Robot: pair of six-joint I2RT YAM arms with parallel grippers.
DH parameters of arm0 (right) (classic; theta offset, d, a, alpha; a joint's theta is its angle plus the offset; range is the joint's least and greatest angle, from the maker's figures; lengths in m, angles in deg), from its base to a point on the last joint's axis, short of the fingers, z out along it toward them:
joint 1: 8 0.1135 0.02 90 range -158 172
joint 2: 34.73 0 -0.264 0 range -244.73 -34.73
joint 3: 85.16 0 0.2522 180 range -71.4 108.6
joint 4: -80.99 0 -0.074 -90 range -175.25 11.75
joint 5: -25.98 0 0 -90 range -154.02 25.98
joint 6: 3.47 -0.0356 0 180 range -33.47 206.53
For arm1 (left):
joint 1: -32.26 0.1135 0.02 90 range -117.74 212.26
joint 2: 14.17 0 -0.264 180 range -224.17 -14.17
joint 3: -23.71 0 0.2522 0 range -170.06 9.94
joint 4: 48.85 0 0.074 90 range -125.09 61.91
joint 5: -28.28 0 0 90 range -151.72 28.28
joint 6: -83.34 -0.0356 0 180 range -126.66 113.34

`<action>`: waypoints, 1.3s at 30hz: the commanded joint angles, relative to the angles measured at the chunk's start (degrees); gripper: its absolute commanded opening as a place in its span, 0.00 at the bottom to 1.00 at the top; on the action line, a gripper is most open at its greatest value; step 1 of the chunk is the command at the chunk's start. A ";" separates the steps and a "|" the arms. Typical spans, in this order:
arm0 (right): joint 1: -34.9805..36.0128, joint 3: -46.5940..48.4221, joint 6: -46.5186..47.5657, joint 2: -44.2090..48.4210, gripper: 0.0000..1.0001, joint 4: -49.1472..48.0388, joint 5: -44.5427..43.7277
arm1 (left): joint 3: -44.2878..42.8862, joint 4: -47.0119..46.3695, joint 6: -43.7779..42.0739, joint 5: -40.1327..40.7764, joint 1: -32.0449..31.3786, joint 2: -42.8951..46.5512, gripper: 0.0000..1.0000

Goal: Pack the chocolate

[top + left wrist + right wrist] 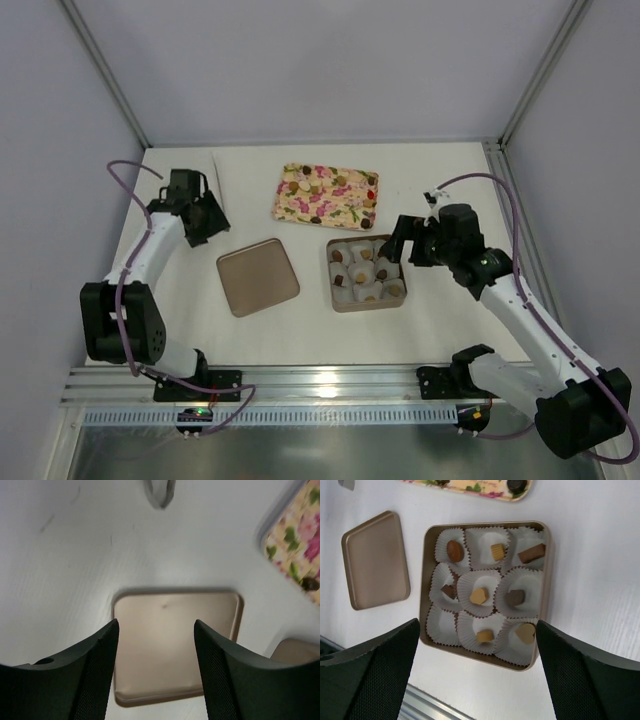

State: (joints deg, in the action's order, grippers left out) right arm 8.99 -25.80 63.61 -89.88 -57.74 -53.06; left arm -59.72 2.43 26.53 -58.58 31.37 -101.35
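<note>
The chocolate sits mostly in white paper cups inside a gold box: a brown oval, a dark bar, tan pieces and others. One cup at the box's corner holds nothing. Another dark chocolate lies on the floral tray. My right gripper hangs open above the box's right side, empty. Over at the table's left, my left gripper is open and empty, pointing at the gold lid.
The lid lies flat left of the box, underside up. The floral tray lies behind both. A thin grey object rests near the left gripper. An aluminium rail runs along the near edge, and frame posts stand at the back corners.
</note>
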 commanded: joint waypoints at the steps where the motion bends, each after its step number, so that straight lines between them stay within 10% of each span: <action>1: 4.53 4.40 -0.81 -2.76 0.96 -3.07 -0.76 | 9.44 -0.08 0.30 -2.96 -1.57 4.55 0.60; 24: 17.37 20.22 0.68 -22.44 0.96 -6.68 -0.59 | 14.21 3.18 -8.14 -9.46 -0.87 -7.13 0.38; 31: 19.30 26.55 1.91 -32.20 0.96 -7.20 2.83 | 12.63 4.40 -10.77 -9.03 0.00 -10.11 0.03; 39: 20.18 34.72 3.49 -43.80 0.94 -6.42 6.70 | 10.17 7.48 -13.06 -10.95 0.45 -6.87 0.00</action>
State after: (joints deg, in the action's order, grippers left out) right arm 28.71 4.43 65.49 -131.50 -63.40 -49.06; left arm -47.42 8.46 15.32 -67.87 31.28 -110.79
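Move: The lid lies flat some 8 cm back, 10 cm to the right and 13 cm below my left hand. The box of chocolates is level with the lid, about 27 cm to the right of it; the silver tongs lie some 20 cm ahead of my left hand and 5 cm left. From my right hand the lid is about 33 cm left, 3 cm ahead and 16 cm down, with the box between, some 6 cm left and 4 cm ahead. I bring my left hand back about 10 cm and down some 12 cm onto the lid's left rim, tipping the fingers to point nearly straight down, and close them to pinch the rim about midway along. Meanwhile I swing my open right hand left across the box towards the lid, roughly 18 cm and a little forward, turning it counter-clockwise. ##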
